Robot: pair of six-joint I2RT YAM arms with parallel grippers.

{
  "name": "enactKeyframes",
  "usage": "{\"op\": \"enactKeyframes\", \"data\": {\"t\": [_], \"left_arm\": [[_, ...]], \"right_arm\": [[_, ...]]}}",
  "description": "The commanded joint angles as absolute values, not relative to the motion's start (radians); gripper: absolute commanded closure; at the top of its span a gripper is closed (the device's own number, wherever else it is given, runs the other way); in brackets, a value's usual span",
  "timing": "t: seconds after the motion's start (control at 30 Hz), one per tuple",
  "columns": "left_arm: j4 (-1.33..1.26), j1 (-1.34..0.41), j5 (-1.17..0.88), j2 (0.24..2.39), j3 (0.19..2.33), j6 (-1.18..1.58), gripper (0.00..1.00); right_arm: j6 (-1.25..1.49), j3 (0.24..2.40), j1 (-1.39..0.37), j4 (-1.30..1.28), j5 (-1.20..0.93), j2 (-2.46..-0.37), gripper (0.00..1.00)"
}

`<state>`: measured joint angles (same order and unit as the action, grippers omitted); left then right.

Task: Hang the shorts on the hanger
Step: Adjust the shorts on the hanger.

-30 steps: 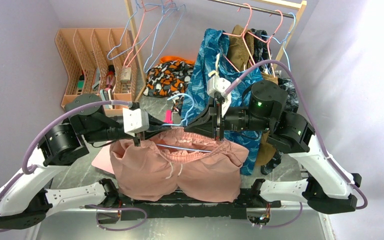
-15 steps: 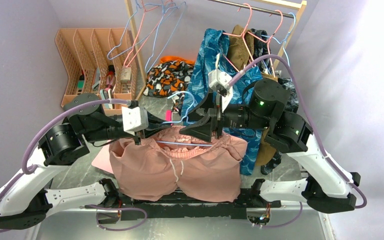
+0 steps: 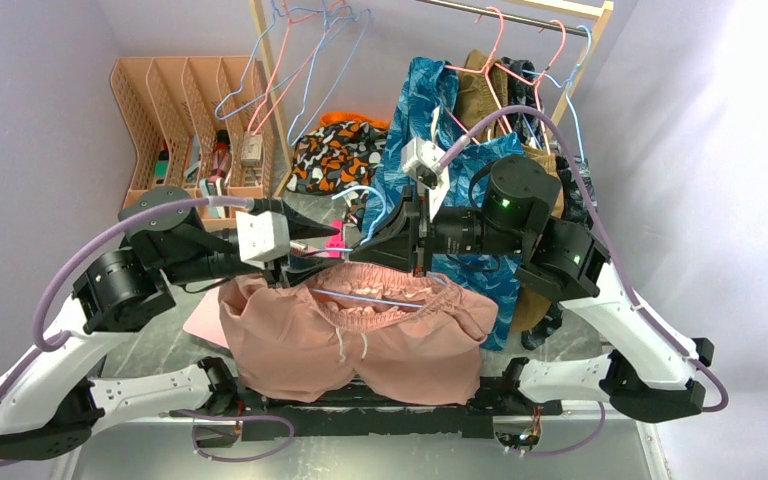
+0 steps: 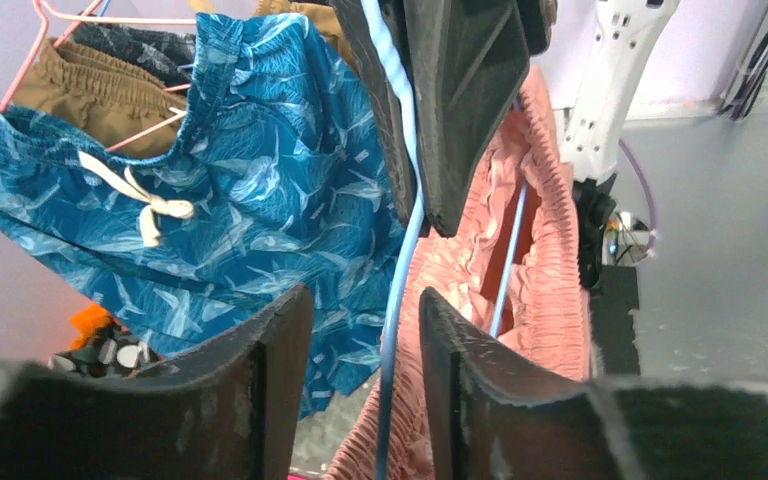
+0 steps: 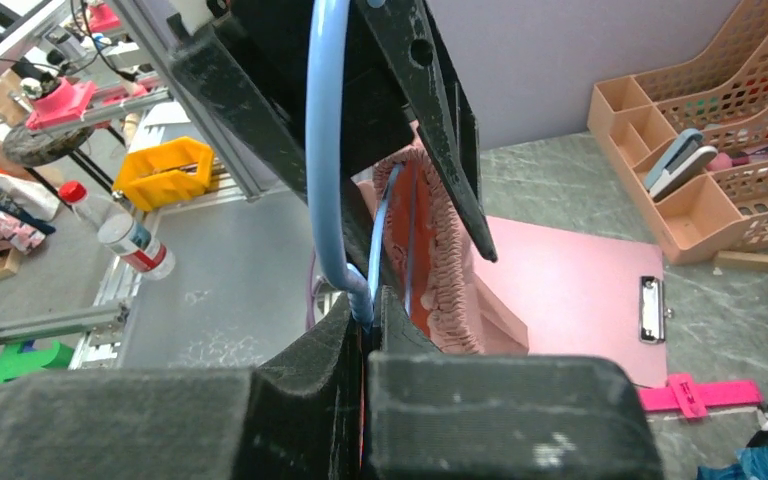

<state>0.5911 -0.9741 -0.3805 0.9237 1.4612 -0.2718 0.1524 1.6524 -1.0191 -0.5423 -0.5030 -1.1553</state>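
Observation:
The salmon shorts [image 3: 350, 345] hang over the bar of the light-blue wire hanger [image 3: 365, 298], waistband up and legs falling toward the arm bases. My right gripper [image 3: 368, 246] is shut on the hanger's wire just under the hook; in the right wrist view the blue hanger [image 5: 321, 150] runs down into the closed right gripper [image 5: 366, 302], with the shorts [image 5: 442, 262] behind. My left gripper [image 4: 360, 300] is open. The hanger wire [image 4: 394, 330] passes between its fingers [image 4: 465, 375] without being pinched, and the shorts [image 4: 550, 250] hang beyond.
A blue patterned garment [image 3: 430, 110] and brown clothes hang on the rack behind. Pink and blue wire hangers [image 3: 290, 60] hang at the back left, beside an orange file organizer [image 3: 180, 110]. A pile of patterned clothes [image 3: 335, 150] lies behind. A pink clipboard [image 5: 570, 290] lies under the shorts.
My left gripper has opened around the hanger wire. My right gripper opened, shifted left and shut again near the hook. The shorts sagged slightly.

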Motion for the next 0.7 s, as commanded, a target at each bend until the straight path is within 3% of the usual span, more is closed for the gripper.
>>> {"op": "enactKeyframes", "data": {"t": [0.0,0.07,0.17,0.33,0.47,0.57,0.67], "left_arm": [[0.544,-0.973,-0.364,0.892,1.521,-0.257,0.41],[0.546,-0.973,-0.362,0.869,1.545,-0.245,0.3],[0.56,-0.973,-0.363,0.833,1.606,-0.233,0.21],[0.524,-0.973,-0.327,0.764,1.698,-0.229,0.19],[0.43,-0.973,-0.308,0.721,1.772,-0.236,0.19],[0.33,-0.973,-0.297,0.689,1.81,-0.247,0.19],[0.29,-0.973,-0.283,0.689,1.857,-0.255,0.17]], "right_arm": [[0.132,1.718,-1.02,-0.534,-0.528,-1.15,1.0],[0.119,1.749,-1.021,-0.546,-0.535,-1.148,1.0],[0.104,1.815,-1.021,-0.572,-0.539,-1.151,1.0],[0.094,1.982,-1.021,-0.639,-0.599,-1.198,1.0],[0.166,2.249,-1.02,-0.625,-0.814,-1.278,1.0],[0.252,2.25,-1.017,-0.428,-0.915,-1.243,1.0],[0.23,2.327,-1.0,-0.468,-0.92,-1.277,1.0]]}}
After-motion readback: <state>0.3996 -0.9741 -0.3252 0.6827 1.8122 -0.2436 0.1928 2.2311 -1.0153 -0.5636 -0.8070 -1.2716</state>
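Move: Just left of the left hand's partner lies the grip: the hanger neck sits in the right hand's shut fingers, about 5 cm to the right of the left hand. The pink shorts hang on that hanger, their middle some 5 cm back, 2 cm left and 18 cm below the right hand, and 3 cm right, 5 back of the left hand. The blue shorts are roughly 22 cm ahead, 19 right and 30 below the right hand. Letting the hanger wire come free, the left hand opens wide and speeds away from the shorts, some 21 cm up, 17 to the left and 11 back, its fingertips tilting up about 40 degrees. The right hand keeps its pinch on the hanger neck and hoists it up and back, drifting right, its fingertips tipping upward and swinging back towards the base. ##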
